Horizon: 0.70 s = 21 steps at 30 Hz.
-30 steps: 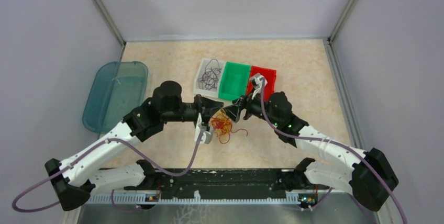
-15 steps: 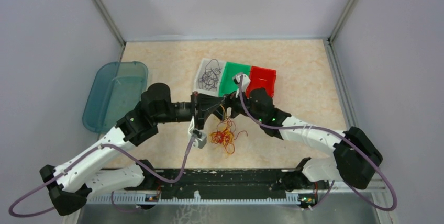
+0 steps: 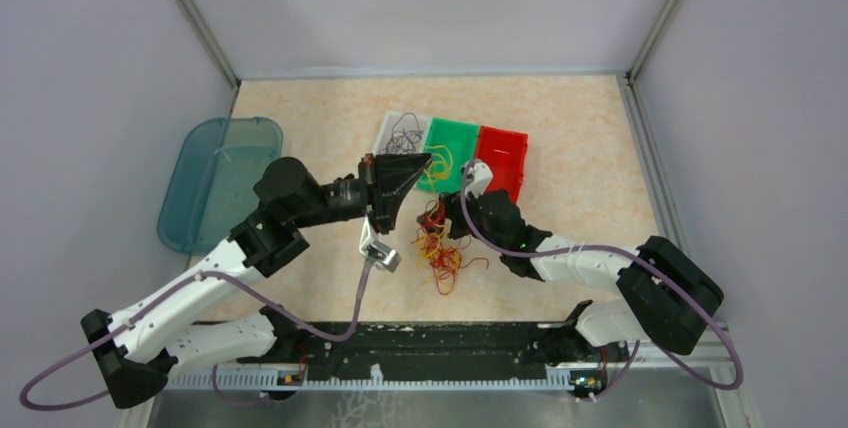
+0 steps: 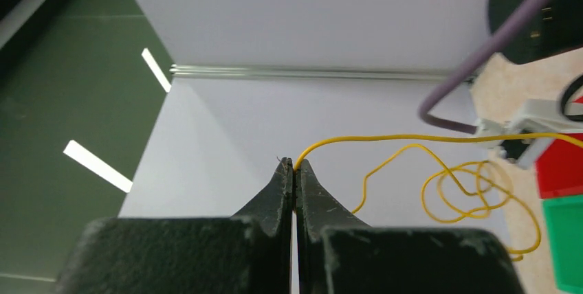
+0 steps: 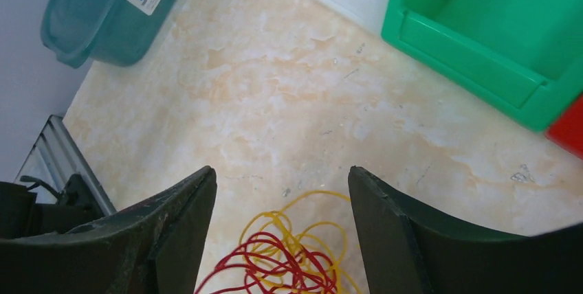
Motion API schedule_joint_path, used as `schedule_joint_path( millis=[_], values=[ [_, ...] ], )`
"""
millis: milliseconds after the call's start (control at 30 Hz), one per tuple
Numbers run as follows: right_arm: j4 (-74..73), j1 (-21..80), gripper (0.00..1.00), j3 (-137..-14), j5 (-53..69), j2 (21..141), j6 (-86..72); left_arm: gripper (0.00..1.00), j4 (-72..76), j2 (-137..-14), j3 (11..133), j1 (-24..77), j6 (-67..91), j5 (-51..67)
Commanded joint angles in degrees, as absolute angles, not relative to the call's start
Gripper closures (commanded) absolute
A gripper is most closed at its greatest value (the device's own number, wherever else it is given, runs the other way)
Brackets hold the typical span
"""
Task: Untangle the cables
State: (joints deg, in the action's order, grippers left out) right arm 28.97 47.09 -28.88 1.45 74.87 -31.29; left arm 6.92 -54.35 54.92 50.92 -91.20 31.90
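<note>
A tangle of red and yellow cables (image 3: 440, 250) lies on the table in front of the bins. A thin yellow cable (image 4: 412, 138) is pinched at the tips of my left gripper (image 4: 294, 164), which is shut on it. That strand runs right in loose loops (image 3: 438, 170) over the green bin (image 3: 455, 148). The left gripper (image 3: 422, 162) is raised beside the bins. My right gripper (image 5: 282, 172) is open above the table, with the red and yellow tangle (image 5: 289, 259) lying between its fingers, untouched. Black cables (image 3: 400, 140) rest in the white tray.
The white tray (image 3: 385, 163), the green bin and a red bin (image 3: 505, 153) stand in a row behind the tangle. A teal plastic container (image 3: 215, 178) leans at the left wall. In the right wrist view the green bin (image 5: 481, 40) is just ahead.
The left gripper has lifted, drawing a yellow strand out of the tangle. The right gripper has moved down over the tangle, its jaws narrowing slightly.
</note>
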Motion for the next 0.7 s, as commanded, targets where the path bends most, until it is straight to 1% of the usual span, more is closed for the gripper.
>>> schedule_joint_path(
  millis=[0, 333, 467, 533, 600, 667],
  values=[
    [35.5, 47.5, 0.29, -26.6, -2.8, 75.3, -33.0, 1.00, 19.3, -55.7, 57.8, 51.1, -93.4, 30.6],
    [38.0, 47.5, 0.35, -22.4, -8.0, 75.9, -34.5, 1.00, 21.2, -59.0, 66.4, 51.1, -92.6, 27.0],
    [38.3, 47.5, 0.37, -21.4, -9.8, 75.3, -34.8, 1.00, 18.5, -60.0, 70.1, 51.0, -90.9, 25.0],
    [36.9, 47.5, 0.37, -21.9, -10.2, 73.0, -33.5, 1.00, 16.2, -59.9, 70.4, 51.0, -89.6, 23.6],
    [34.0, 47.3, 0.35, -22.7, -11.1, 68.9, -32.2, 1.00, 13.4, -59.1, 69.1, 51.0, -89.2, 22.4],
    [31.6, 47.0, 0.29, -23.5, -11.3, 63.6, -30.5, 1.00, 12.4, -57.9, 66.6, 50.8, -89.1, 21.9]
  ],
)
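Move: The left hand holds a yellow cable end high up. The tangle hangs and lies some 38 cm below it, about 1 cm ahead and 2 cm to its right, with the green bin 22 cm ahead and 4 cm right of the hand, equally low. From the open right hand the tangle is roughly 6 cm back, 1 cm left and 9 cm down; from that hand the white bin is about 17 cm ahead and 9 cm left, the red bin 13 cm ahead and 11 cm right. Still pinching the yellow cable between shut fingertips, the left hand hauls it up about 12 cm away from the tangle, its fingers, pointing right, tipping up some 15 degrees, and stops at the top. Meanwhile the right hand, fingers staying well open, shifts about 4 cm right and sinks nearly as far beside the hanging strands, turning slightly clockwise and easing up a little at the end. ##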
